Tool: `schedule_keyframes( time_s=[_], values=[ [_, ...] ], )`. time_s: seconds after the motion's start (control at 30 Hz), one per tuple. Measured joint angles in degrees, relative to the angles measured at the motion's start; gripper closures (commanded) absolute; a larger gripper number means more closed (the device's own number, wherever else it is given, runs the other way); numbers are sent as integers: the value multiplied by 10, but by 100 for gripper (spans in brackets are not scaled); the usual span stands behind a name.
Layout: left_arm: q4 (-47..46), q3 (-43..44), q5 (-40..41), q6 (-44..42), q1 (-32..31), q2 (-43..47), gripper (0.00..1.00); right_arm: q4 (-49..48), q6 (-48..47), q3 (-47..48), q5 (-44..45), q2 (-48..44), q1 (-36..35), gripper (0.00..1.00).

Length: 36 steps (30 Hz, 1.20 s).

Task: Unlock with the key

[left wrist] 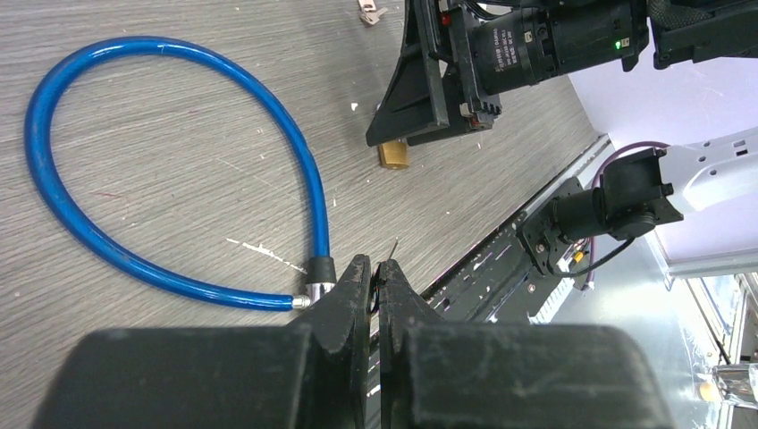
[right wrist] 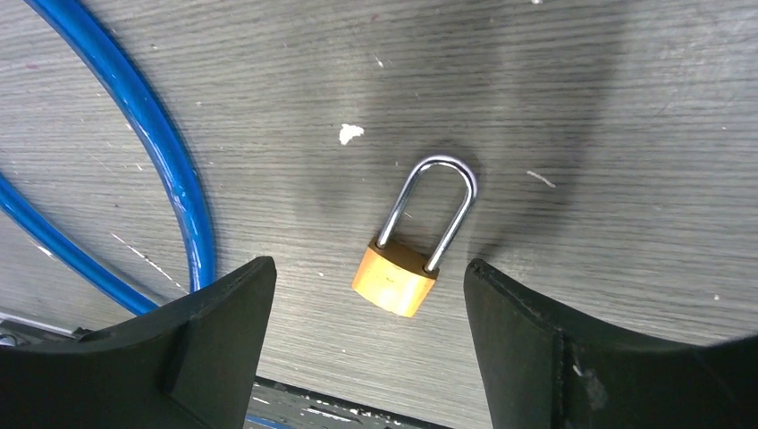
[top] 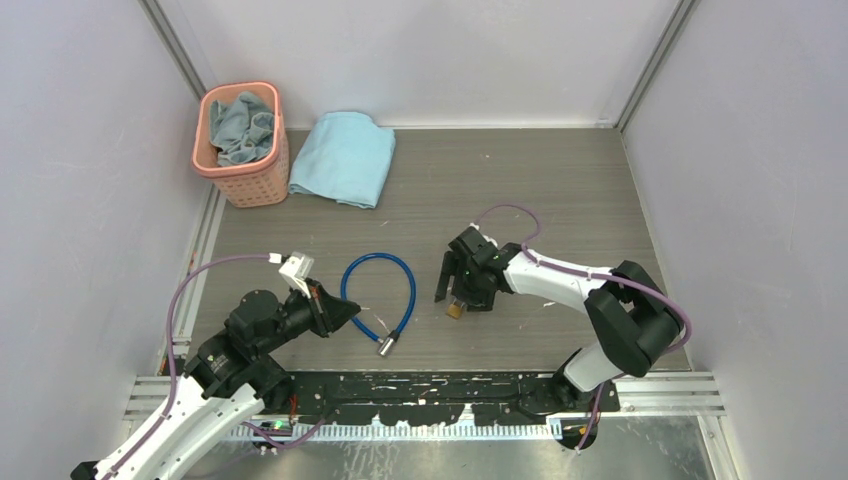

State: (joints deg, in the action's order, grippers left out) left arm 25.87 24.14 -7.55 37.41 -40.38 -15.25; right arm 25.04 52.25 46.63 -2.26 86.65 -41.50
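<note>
A small brass padlock point(right wrist: 393, 281) with a silver shackle lies flat on the grey table point(top: 560, 200), also seen as the padlock point(top: 455, 311) from above. My right gripper point(right wrist: 368, 268) hangs just over it, open, one finger on each side of the body without touching it; from above the right gripper point(top: 455, 295) covers most of the lock. My left gripper point(left wrist: 377, 266) is shut, raised well above the table beside the blue cable's metal end point(left wrist: 308, 290). A thin silvery sliver, the key point(left wrist: 393, 248) seen edge-on, sticks out between its tips. From above the left gripper point(top: 350, 313) points right.
The blue cable point(top: 380, 262) loops between the two arms. A pink basket point(top: 262, 183) of cloths and a folded light-blue towel point(top: 343, 158) sit at the back left. A small silvery scrap point(left wrist: 368, 13) lies beyond the padlock. A black rail point(top: 450, 385) runs along the near edge.
</note>
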Motion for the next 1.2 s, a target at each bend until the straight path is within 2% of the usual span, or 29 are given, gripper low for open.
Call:
schedule_keyframes(
  time_s=[0.33,0.4,0.5,0.7,0.93,1.2],
  values=[
    [0,-2,0,-1,0,-11,100,76,-14,30,20,4,-13,21],
    [-3,-5,0,-1,0,-16,100,89,-10,41,35,8,-23,25],
    [-7,-12,0,-1,0,-21,100,111,6,64,60,19,-38,33],
    [-8,-16,0,-2,0,-21,100,171,54,135,101,83,-59,34],
    [-7,-16,0,-2,0,-6,100,205,128,138,136,90,-87,37],
    [-7,-19,0,-1,0,2,100,200,150,134,137,101,-83,42]
  ],
)
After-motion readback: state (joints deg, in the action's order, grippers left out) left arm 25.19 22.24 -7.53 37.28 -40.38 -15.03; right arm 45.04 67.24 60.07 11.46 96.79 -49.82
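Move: Just below the right fingers, some 3 cm down and about 1 cm back, lies the padlock's brass body, with its shackle reaching forward. The blue cable lock's middle is about 16 cm left and level with this hand. A loose key lies some 10 cm ahead and 4 cm right. From the left hand, the padlock is about 5 cm ahead, 19 cm right and 17 cm below. Lining up over the padlock's body, the right hand shuffles back and right, partly returns, then backs off again, about 1.5 cm back in all. It lifts nearly 1 cm on the way and then sinks to slightly below its starting height. The wrist rolls its left-leaning fingers upright, turning about 10 degrees clockwise, while the fingers narrow but stay open around the body. The left hand, still pinching the key, dips just over 1 cm. ##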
